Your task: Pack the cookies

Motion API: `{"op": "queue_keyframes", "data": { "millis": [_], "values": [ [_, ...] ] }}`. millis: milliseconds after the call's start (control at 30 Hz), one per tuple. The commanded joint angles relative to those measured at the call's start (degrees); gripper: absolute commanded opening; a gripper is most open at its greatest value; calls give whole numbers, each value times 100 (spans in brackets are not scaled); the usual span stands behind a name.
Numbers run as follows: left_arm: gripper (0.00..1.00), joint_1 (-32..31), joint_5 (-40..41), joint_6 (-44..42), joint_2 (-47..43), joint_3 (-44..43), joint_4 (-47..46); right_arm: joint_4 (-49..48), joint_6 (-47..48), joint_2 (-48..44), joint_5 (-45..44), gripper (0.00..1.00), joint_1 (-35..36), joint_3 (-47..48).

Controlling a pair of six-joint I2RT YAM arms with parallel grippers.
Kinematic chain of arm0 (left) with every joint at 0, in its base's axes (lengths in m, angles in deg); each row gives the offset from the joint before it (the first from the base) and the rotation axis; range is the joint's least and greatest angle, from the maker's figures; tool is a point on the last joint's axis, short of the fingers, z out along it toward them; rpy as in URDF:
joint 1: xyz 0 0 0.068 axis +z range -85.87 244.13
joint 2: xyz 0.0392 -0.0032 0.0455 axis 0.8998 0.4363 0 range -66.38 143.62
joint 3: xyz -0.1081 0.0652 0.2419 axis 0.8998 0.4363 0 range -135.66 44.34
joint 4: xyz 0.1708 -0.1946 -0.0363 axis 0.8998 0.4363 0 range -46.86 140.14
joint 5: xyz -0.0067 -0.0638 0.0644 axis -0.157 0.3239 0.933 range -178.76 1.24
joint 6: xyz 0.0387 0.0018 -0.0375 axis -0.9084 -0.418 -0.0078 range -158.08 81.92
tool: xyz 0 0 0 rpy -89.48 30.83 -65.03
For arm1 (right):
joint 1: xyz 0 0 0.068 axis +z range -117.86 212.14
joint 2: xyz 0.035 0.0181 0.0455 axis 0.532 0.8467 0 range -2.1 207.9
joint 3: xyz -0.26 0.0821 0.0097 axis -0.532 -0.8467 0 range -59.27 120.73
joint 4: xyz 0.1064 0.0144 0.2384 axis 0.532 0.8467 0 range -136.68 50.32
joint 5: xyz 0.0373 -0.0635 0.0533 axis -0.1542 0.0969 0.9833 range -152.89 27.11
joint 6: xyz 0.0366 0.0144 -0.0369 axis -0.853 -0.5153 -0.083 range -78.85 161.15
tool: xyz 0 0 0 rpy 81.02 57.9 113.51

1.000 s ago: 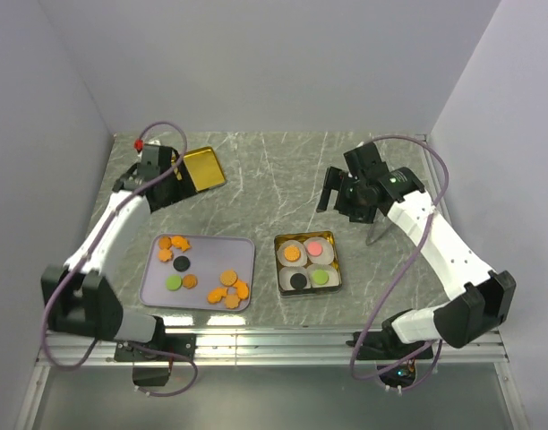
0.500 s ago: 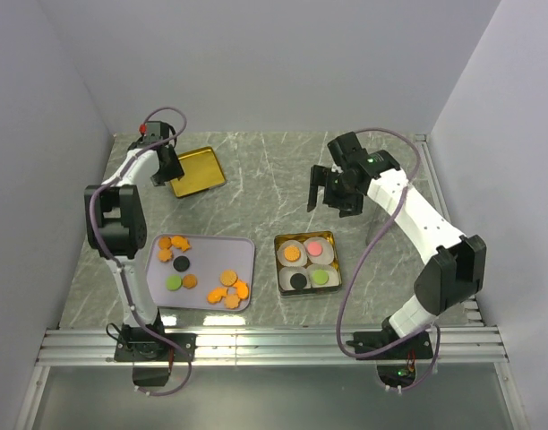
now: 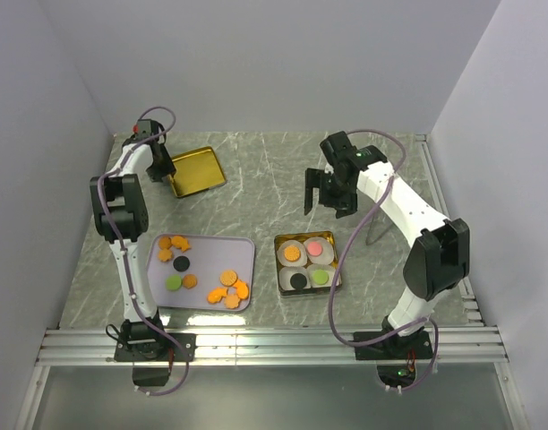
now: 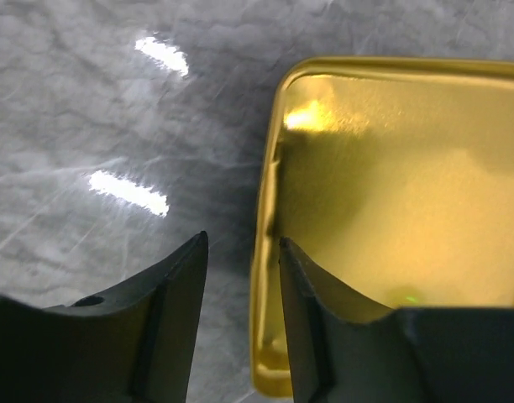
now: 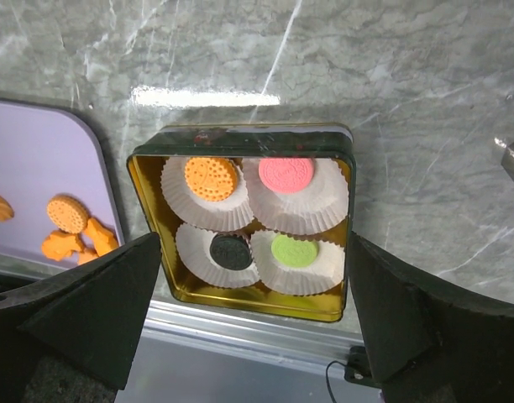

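Several orange cookies (image 3: 227,288), a black one (image 3: 181,262) and a green one (image 3: 173,282) lie on the lavender tray (image 3: 211,255). The gold tin (image 3: 277,264) holds white paper cups (image 5: 316,210), each with one cookie: orange (image 5: 211,178), pink (image 5: 285,174), black (image 5: 232,252), green (image 5: 294,250). The gold lid (image 3: 195,170) lies at the far left. My left gripper (image 4: 243,242) straddles the lid's (image 4: 391,193) left rim, one finger inside it, with a gap showing at the outer finger. My right gripper (image 3: 328,193) hangs wide open and empty behind the tin; in the right wrist view it (image 5: 254,243) frames the tin (image 5: 240,300).
A small metal stand (image 3: 374,235) rises right of the tin. An aluminium rail (image 3: 274,340) runs along the table's near edge. Walls close in the left, back and right sides. The tray's corner (image 5: 39,159) with orange cookies (image 5: 68,214) shows left of the tin.
My left gripper's jaws have narrowed around the lid's rim while the left arm reached forward and down. My right gripper has drifted left, toward the table's middle, still open.
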Motion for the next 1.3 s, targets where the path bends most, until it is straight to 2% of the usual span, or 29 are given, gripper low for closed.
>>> {"op": "queue_keyframes", "data": {
  "millis": [0, 100, 200, 300, 400, 600, 767, 867, 1000, 1200, 1267],
  "values": [
    [44, -9, -387, -4, 254, -455, 135, 160, 177, 39, -38, 97, -126, 465],
    [34, 8, -431, 66, 439, -588, 285, 239, 229, 127, -29, 97, -232, 606],
    [28, -1, -466, 127, 431, -422, 198, 248, 273, 153, -20, 97, -293, 667],
    [18, 17, -519, 172, 422, -255, 162, 239, 291, 171, 6, 97, -329, 668],
    [0, 8, -528, 233, 213, -9, 13, 152, 291, 127, 94, 97, -329, 597],
    [0, -1, -528, 268, -561, 159, -172, 247, 229, 101, 217, 96, -320, 886],
    [0, -255, -335, -30, -1475, -156, -128, 590, 71, 109, 278, 96, -250, 1791],
    [0, -475, -54, -276, -2002, -402, 74, 792, -130, 83, 673, 96, -241, 2301],
    [0, -1150, 587, -601, -2835, -351, 215, 890, -412, 13, 1481, 97, -232, 2688],
    [0, -2818, 1853, -909, -3996, 308, 162, 917, -772, -84, 2826, 98, -232, 3224],
    [0, -3163, 2334, -936, -4174, 379, 293, 820, -1070, -189, 3238, 99, -232, 3435]
  ]
}}
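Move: At the left hand, the lid's left rim already lies between the open fingertips; its middle is about 9 cm to the right, 2 cm farther out and 2 cm lower. The purple cookie tray is roughly 33 cm back and 12 cm right, and the cookie tin about 32 cm back and 46 cm right, both near the lid's level. From the right hand, the lid is some 25 cm ahead, 41 cm left and 13 cm lower; the tin is 9 cm back, 4 cm left and 12 cm lower. Closing on the lid's left rim after easing about 1 cm forward and down, the left hand pinches it, then lifts it fast by some 33 cm, swinging right about 18 cm and back 9 towards the tin's side while the fingers tip upward some 35 degrees. The right hand edges forward, then rises about 17 cm and drifts left 6, rolling its left side up, fingers wide open and empty. ##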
